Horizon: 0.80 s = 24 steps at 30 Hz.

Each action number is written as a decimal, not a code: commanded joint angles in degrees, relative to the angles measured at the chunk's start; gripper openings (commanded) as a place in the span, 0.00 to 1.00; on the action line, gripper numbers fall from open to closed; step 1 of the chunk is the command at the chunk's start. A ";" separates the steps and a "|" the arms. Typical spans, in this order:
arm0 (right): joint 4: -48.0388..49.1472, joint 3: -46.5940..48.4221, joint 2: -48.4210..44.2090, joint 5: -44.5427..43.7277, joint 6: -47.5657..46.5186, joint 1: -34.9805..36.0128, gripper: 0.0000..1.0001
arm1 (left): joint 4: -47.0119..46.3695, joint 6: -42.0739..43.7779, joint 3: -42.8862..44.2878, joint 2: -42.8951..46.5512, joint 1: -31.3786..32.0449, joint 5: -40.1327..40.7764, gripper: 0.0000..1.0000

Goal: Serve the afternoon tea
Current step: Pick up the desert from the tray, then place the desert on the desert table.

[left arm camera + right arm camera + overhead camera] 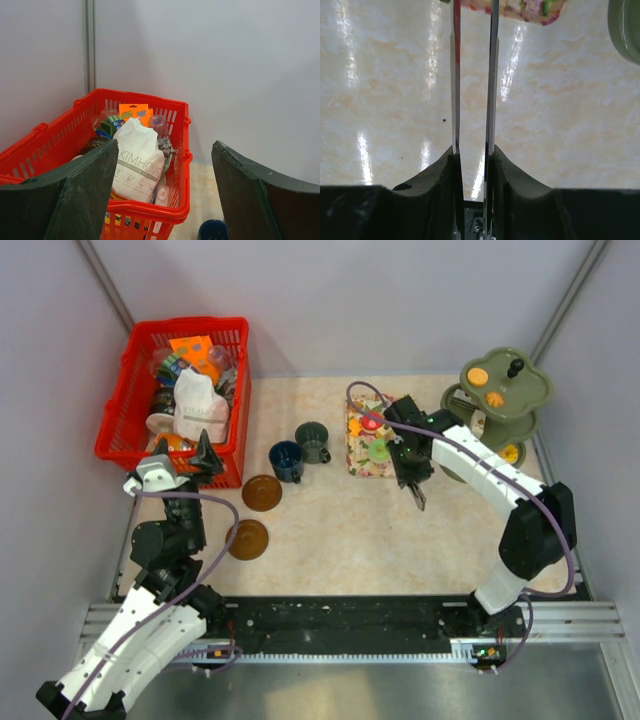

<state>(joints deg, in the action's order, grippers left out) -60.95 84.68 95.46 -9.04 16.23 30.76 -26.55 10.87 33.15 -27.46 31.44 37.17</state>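
Note:
My right gripper (410, 466) is shut on thin metal tongs (455, 75), whose two blades reach towards a floral tray (362, 462). On that tray lie a red pastry (372, 421) and a green doughnut (378, 450). The olive-green stand (527, 390) at the far right carries orange pastries (478, 376). A navy mug (287, 461) and a dark-green mug (313, 441) stand mid-table, with two brown saucers (261, 492) (247, 539) to their left. My left gripper (205, 453) hangs open and holds nothing by the red basket (112, 435).
The red basket (150, 210) holds mixed clutter, including a white tissue pack (137, 160). Grey walls close the table in on three sides. The stand's rim (626, 30) shows at the upper right of the right wrist view.

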 commanded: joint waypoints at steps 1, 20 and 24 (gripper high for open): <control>0.04 -4.42 -7.03 -0.37 1.70 -1.32 0.23 | -1.93 0.20 0.08 1.01 0.11 0.01 0.80; 0.04 -19.11 -20.92 3.23 4.51 -19.06 0.24 | -1.84 -0.41 0.08 1.10 0.20 0.01 0.80; 0.83 -20.96 -22.24 3.59 5.30 -21.88 0.24 | -1.84 -0.50 0.08 1.10 0.20 -0.08 0.80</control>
<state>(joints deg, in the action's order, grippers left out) -61.95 64.45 76.36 -6.50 19.90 11.25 -26.55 10.66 33.15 -26.89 31.44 37.15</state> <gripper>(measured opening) 0.286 0.805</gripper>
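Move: The right hand grips the tongs, whose tips hold the green donut about 6 cm ahead, 6 cm to the left and 6 cm below. The bottom plate of the tiered stand lies some 15 cm to the hand's right, 9 cm ahead and 10 cm below; the yellow ring on it is about 22 cm right and 7 cm ahead of the hand. The tray is about 9 cm ahead and 4 cm left. From the idle left hand, the bottom plate is roughly 58 cm right and 14 cm ahead, far below. The right hand keeps its grip on the tongs and sweeps to its right by some 12 cm while drawing back about 6 cm, nearly level until it sinks slightly at the end, so that the green donut leaves the tray for the near-left edge of the stand's bottom plate. Most of the drawing back comes first, and the wrist then turns the tongs some 20 degrees clockwise, swinging the tips towards the plate as the pinch on the donut goes on. ##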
